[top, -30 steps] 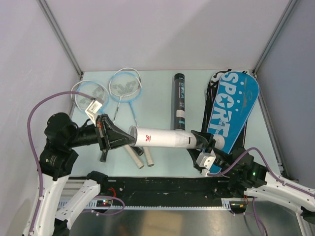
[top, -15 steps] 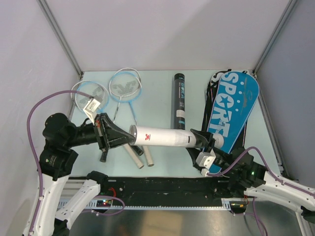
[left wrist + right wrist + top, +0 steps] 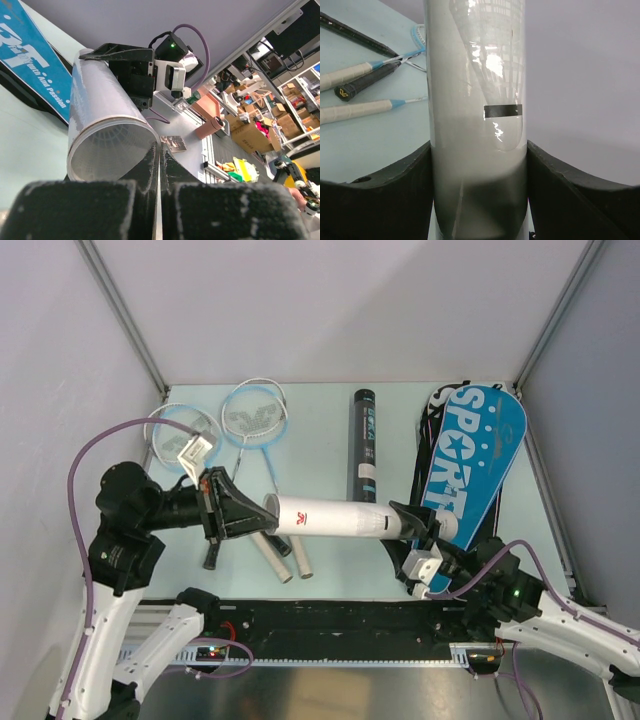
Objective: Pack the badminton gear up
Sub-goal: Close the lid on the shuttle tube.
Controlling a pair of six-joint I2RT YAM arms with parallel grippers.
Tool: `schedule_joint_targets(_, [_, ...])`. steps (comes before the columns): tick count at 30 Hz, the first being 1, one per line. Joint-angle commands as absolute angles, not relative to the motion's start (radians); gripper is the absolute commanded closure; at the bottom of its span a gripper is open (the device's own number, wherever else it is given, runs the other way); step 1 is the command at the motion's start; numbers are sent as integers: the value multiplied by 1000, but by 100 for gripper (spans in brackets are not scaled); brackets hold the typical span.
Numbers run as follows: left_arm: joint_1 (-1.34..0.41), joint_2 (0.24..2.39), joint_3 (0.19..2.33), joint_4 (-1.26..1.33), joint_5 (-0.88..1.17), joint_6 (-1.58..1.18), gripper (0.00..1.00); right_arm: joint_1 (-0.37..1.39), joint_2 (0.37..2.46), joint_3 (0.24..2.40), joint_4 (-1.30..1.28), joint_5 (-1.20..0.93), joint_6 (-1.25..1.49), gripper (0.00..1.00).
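Observation:
A white see-through tube [image 3: 325,519] hangs level above the table between both arms. My right gripper [image 3: 408,525] is shut on its right end, a finger [image 3: 405,172] on each side of the tube [image 3: 477,75]. My left gripper [image 3: 262,512] is shut, its tips [image 3: 160,146] against the rim of the tube's open mouth [image 3: 100,110]. Feather shapes show faintly through the wall. A black tube [image 3: 364,445] lies at the middle back. Two rackets with pale-blue heads [image 3: 255,412] [image 3: 182,435] lie at the back left, handles [image 3: 298,560] pointing toward me.
A blue racket bag [image 3: 475,455] with white lettering lies along the right side, over black straps. A black-gripped handle [image 3: 212,550] lies under the left arm. A white camera mount sits on the left gripper. Slanted frame posts bound the table.
The left arm has shifted slightly up the view while its shut tips stay at the tube's mouth. The tube and right gripper have hardly moved.

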State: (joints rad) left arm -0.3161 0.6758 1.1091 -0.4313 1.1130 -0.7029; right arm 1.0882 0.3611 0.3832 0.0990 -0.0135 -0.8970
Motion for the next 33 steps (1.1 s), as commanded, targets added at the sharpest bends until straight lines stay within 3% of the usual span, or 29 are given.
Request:
schedule_joint_targets(1, [-320, 696, 1099, -410, 1130, -721, 99, 1086, 328, 405, 193, -132, -923, 61])
schedule_joint_targets(8, [-319, 691, 1132, -410, 1108, -743, 71, 1084, 322, 398, 183, -107, -916, 61])
schedule_joint_targets(11, [-319, 696, 1143, -410, 1090, -751, 64, 1084, 319, 397, 184, -105, -912, 61])
schedule_joint_targets(26, [-319, 738, 1147, -408, 1009, -735, 64, 1085, 323, 395, 195, -107, -895, 61])
schedule_joint_targets(33, [-320, 728, 1074, -409, 997, -711, 64, 1083, 351, 368, 314, -79, -854, 63])
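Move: The lid end of the shuttle tube is right at the left hand's shut fingertips: its middle lies about 2 cm ahead, 2 cm to the right and 2 cm below. The racket handles are roughly 7 cm ahead and 2 cm right, some 32 below; the black tube lies about 35 cm ahead, 23 right, equally low. From the right hand, which grips the shuttle tube, the lid end is some 27 cm left, 3 back and 11 above. The right gripper keeps its clamp round the shuttle tube, staying nearly in place, while the left fingertips work at the rim of the lid end. The left fingers part from shut to about a third open, then the hand shifts about 2.5 cm forward across the tube's end, arching up about 1 cm and settling back down, so the spread tips come to the rim's upper side; the wrist turns barely 5 degrees counter-clockwise. ##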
